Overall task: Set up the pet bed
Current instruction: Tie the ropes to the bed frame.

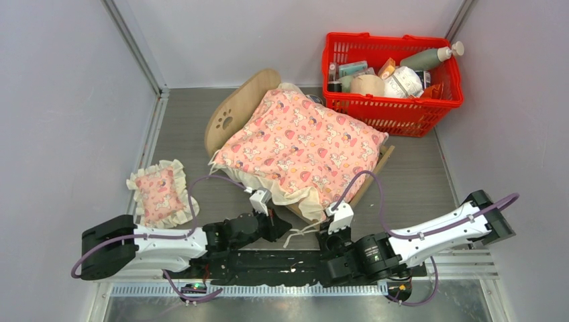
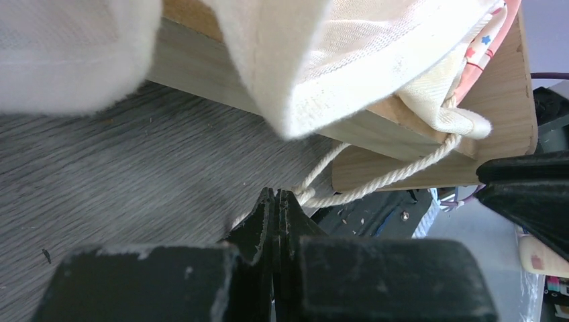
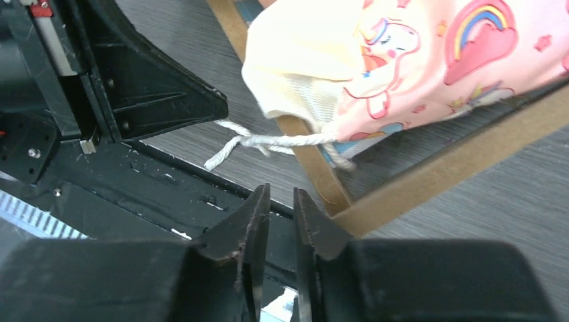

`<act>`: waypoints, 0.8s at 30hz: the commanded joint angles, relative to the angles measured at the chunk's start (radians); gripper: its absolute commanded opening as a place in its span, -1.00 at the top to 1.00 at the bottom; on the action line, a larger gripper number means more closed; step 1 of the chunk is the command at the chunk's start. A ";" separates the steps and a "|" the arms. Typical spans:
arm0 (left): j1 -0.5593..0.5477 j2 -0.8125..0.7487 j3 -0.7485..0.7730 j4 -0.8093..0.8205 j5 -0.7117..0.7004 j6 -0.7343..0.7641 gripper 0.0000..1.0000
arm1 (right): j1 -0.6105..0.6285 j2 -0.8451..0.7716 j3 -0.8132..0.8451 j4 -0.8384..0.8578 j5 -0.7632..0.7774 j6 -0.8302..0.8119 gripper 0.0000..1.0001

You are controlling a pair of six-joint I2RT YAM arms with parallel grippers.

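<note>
The pet bed [image 1: 231, 114] stands mid-table, its paw-print headboard at the left, under a pink unicorn blanket [image 1: 302, 144] with a cream frill. A white cord [image 1: 303, 231] hangs from the blanket's near corner. My left gripper [image 1: 286, 231] is shut. In the left wrist view the cord [image 2: 376, 181] runs from the wooden frame [image 2: 429, 168] right up to the left gripper [image 2: 276, 192]; I cannot tell whether a strand is pinched. My right gripper [image 1: 327, 236] [image 3: 282, 191] stands slightly open, empty, just short of the cord [image 3: 268, 141] and the frame [image 3: 456, 157].
A small pink frilled pillow [image 1: 160, 191] lies on the table left of the bed. A red basket [image 1: 402, 111] full of bottles and packets stands at the back right. Grey walls close in on both sides, and the black arm mount [image 1: 268, 265] runs along the near edge.
</note>
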 commanded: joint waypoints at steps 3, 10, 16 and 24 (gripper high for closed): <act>0.002 -0.009 0.003 0.078 -0.016 -0.015 1.00 | 0.017 0.167 0.057 0.154 0.076 -0.044 0.20; 0.014 -0.057 0.029 0.038 0.008 -0.033 1.00 | 0.039 0.541 0.241 -0.043 0.155 0.347 -0.15; 0.026 -0.088 0.051 0.003 0.046 -0.051 1.00 | 0.039 0.685 0.217 -0.019 0.185 0.589 -0.20; 0.028 -0.070 0.041 0.033 0.065 -0.074 1.00 | 0.041 0.802 0.180 0.048 0.315 0.791 -0.35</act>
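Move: About 10 cm to the right hand's left, 2 cm farther out and some 13 cm below lie the crossed rope tails. From that same hand, the near corner of the bed frame is nearly straight below, about 2 cm ahead, 1 cm right and 9 cm down; the cover's loose cream corner is roughly 9 cm ahead, 3 cm left and 8 cm down. For the left hand, the tails are about 2 cm back, 1 cm right and 7 cm below its closed fingertips. Swinging left by some 7 cm while starting to sink, then dropping nearly straight, the right hand goes down about 9 cm in all towards the rope tails, turning roughly 15 degrees clockwise as its fingers spread from slightly open to well open. The left hand, fingers still shut, rises about 3 cm off to make room, tilting slightly. ##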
